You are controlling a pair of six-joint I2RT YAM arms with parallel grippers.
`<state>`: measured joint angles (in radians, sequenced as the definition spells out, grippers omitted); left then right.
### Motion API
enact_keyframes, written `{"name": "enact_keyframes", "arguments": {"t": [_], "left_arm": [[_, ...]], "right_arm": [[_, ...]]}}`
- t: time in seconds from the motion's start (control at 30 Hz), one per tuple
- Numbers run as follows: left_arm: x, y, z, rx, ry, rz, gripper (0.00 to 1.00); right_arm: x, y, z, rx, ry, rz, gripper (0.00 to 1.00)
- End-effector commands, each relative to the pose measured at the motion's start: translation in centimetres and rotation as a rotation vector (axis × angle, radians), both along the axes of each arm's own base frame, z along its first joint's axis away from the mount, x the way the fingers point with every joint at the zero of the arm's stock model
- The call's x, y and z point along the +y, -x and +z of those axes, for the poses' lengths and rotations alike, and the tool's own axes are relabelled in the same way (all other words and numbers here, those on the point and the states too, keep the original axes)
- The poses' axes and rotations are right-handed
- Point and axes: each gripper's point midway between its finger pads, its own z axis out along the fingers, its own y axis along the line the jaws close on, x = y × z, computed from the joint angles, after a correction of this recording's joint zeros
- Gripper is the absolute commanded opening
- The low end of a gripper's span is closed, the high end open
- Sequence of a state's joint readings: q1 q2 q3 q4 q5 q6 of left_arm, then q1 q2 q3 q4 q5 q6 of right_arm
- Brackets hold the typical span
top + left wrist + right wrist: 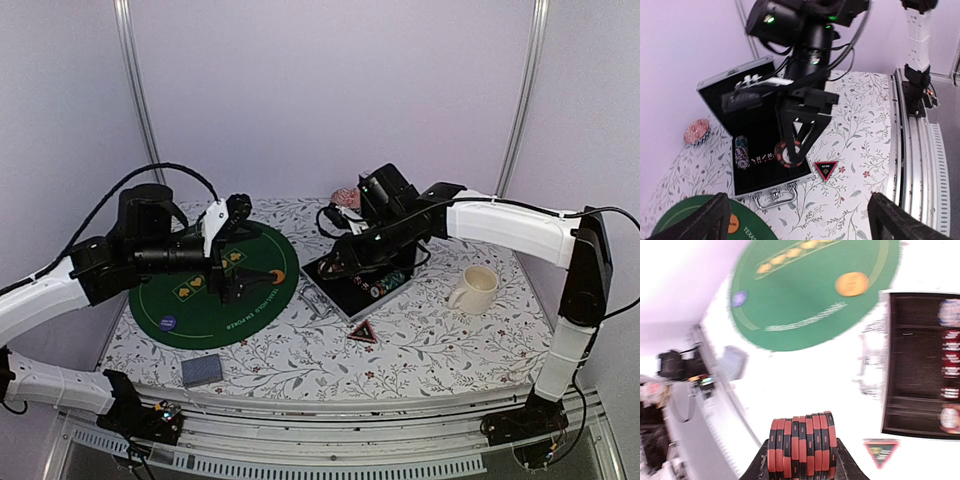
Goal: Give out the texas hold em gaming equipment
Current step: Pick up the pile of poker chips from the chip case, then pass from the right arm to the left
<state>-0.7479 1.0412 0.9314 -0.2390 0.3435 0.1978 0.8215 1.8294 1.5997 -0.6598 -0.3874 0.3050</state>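
My right gripper (802, 450) is shut on a row of several red-and-black poker chips (802, 445). It holds them just above the open silver case (771, 192), near the case's front edge. In the left wrist view the same held chips (789, 152) hang between the right arm's dark fingers. More chips (742, 151) lie in the case's black slots. My left gripper (800, 222) stands wide open with nothing in it, over the edge of the green mat (200, 310). An orange button (279, 276) and one blue chip (167, 323) lie on the mat. A grey-blue card deck (201, 370) lies near the front edge.
A red-edged black triangle (362, 333) lies on the floral cloth in front of the case. A cream mug (476, 289) stands at the right. A round pink-and-white object sits behind the case by the back wall.
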Motion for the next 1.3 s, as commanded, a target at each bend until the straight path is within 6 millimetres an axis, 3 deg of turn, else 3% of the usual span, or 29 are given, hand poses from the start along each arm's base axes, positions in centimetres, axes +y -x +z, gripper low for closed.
{"name": "enact_keyframes", "arguments": {"t": [0.0,0.07,0.2,0.47,0.6,0.7,0.9,1.17,1.27], "left_arm": [[-1.7,2.2,-0.4,-0.309,-0.161,-0.086,0.98],[-3.0,3.3,-1.8,-0.351,-0.238,-0.142,0.98],[-4.3,3.7,-4.2,-0.352,-0.334,-0.195,0.98],[-5.9,2.3,-5.3,-0.364,-0.348,-0.171,0.94],[-6.0,2.0,-6.8,-0.334,-0.396,-0.177,0.93],[-5.9,2.0,-7.2,-0.328,-0.399,-0.174,0.87],[-6.0,1.1,-7.0,-0.325,-0.397,-0.137,0.62],[-5.5,0.4,-7.7,-0.326,-0.41,-0.111,0.66],[-5.4,0.2,-7.5,-0.327,-0.403,-0.103,0.59]], "right_arm": [[2.6,3.4,3.8,0.114,-0.247,0.13,0.02],[3.3,4.4,4.0,0.144,-0.274,0.153,0.02],[4.3,6.0,4.1,0.181,-0.32,0.2,0.02],[5.4,7.7,4.5,0.214,-0.393,0.252,0.02],[5.6,8.1,4.9,0.213,-0.408,0.264,0.02],[5.6,8.5,5.2,0.213,-0.422,0.277,0.02],[5.8,9.2,5.5,0.211,-0.429,0.296,0.02],[5.9,9.4,6.0,0.209,-0.448,0.31,0.02],[5.9,9.4,5.9,0.211,-0.448,0.309,0.02]]}}
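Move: The red chip pile, already in my right fingers, lies about 8 cm ahead of my left hand, 13 cm to its right and 10 cm lower. My open left gripper is thus some 8 cm back from my right hand, 13 cm left and 10 cm higher. The chip case's middle is roughly 10 cm ahead of my right hand, 5 cm right and 17 cm below; the triangular badge sits about 3 cm back, 7 cm right and 18 cm below it. I bring both hands together for a handover. My right hand keeps its grip on the chips and carries them about 9 cm back and 6 cm left, rising slightly as its wrist turns. My open left hand swings back and right, then drops some 8 cm, wrist turning about 30 degrees, and closes partway around the pile's ends. ##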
